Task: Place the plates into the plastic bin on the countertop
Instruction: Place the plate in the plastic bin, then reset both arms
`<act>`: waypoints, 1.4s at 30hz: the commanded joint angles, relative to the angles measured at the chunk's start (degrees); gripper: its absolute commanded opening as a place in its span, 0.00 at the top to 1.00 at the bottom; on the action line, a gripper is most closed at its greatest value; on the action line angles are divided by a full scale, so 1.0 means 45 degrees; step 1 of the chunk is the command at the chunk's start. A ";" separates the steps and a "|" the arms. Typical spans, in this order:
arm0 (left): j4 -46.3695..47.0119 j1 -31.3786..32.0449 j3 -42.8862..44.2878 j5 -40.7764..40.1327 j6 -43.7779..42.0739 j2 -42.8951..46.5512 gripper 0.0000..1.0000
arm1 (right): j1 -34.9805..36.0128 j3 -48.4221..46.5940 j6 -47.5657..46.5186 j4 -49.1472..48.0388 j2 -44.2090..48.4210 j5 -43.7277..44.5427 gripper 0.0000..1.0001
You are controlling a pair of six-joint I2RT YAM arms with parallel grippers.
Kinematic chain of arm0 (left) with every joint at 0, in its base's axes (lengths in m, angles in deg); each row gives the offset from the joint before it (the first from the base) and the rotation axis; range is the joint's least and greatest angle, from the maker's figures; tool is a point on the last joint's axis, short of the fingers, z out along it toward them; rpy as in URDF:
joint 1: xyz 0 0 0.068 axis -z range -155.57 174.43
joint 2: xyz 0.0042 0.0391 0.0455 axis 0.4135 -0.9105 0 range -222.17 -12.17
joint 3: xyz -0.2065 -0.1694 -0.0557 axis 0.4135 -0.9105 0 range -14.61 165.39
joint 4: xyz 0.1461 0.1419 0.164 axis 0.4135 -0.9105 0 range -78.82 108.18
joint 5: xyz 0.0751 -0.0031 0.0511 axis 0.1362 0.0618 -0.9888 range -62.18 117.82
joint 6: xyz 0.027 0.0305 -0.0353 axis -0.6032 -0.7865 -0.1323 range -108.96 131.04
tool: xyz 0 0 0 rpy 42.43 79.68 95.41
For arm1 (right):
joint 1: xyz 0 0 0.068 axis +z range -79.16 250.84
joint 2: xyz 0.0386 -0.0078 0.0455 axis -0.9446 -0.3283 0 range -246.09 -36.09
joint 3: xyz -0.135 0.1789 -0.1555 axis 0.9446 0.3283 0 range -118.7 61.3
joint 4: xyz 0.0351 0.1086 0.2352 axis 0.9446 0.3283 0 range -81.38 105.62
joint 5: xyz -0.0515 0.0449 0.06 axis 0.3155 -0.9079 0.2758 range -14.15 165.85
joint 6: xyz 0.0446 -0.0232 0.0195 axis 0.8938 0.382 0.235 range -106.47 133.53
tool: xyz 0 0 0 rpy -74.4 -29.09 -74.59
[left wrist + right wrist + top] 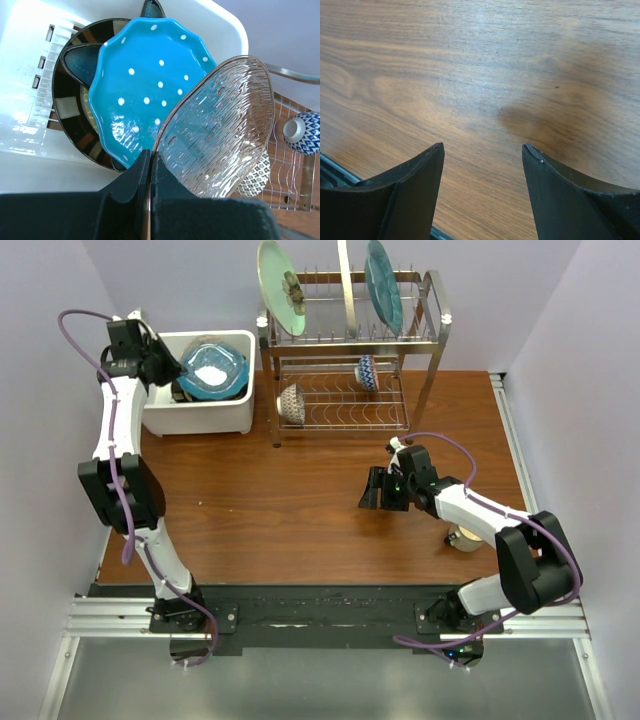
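Note:
My left gripper (150, 152) is shut on the rim of a clear ribbed glass plate (220, 130), holding it tilted over the white plastic bin (30, 145). In the bin lies a bright blue scalloped plate with white dots (145, 85), on top of a black-striped plate (67, 107) and a dark blue star-shaped plate (80, 62). From above, the left gripper (172, 370) hangs at the left side of the bin (200, 420). A teal plate (383, 282) and an edge-on pale plate (346, 285) stand in the rack. My right gripper (375, 490) (482, 150) is open above bare wood.
The two-tier steel wire rack (432, 340) stands right of the bin at the back. Its top tier also holds a pale green flower-motif plate (280, 285). Two small patterned bowls (292, 403) (367, 371) sit on its lower tier. A small round object (465, 538) lies under the right arm.

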 commanded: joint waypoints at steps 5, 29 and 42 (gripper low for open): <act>-0.0188 -0.0168 0.1808 -0.0293 0.0356 -0.1162 1.00 | -0.0043 -0.0477 -0.0239 0.0195 0.0053 0.0215 0.32; -0.0520 -0.0168 0.2668 -0.1210 0.0005 -0.1926 0.40 | -0.0062 -0.0262 -0.0259 0.0195 0.0209 0.0371 0.33; 0.0572 -0.0051 0.0718 -0.0353 -0.0112 0.0396 0.00 | -0.0024 -0.0184 -0.0258 0.0214 0.0424 0.0606 0.32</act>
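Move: The left hand holds the clear glass plate by its rim over the bin. The blue dotted plate, on top of the stack there, lies about 5 cm ahead, 5 cm to its right and 12 cm below; the dark-rimmed plate under it is some 4 cm ahead, 2 cm right and 14 cm down. The patterned cup on the rack stands about 23 cm right and 6 cm back. From the right hand the blue plate lies roughly 25 cm ahead and 37 cm left. Forward and down into the bin, about 5 cm in all with a slight drift left, the left hand lowers the held clear plate towards the blue dotted plate. There it pauses and its fingers open from shut to fully wide, letting go of the rim; then the empty hand starts up again, some 2 cm, easing back a little. ##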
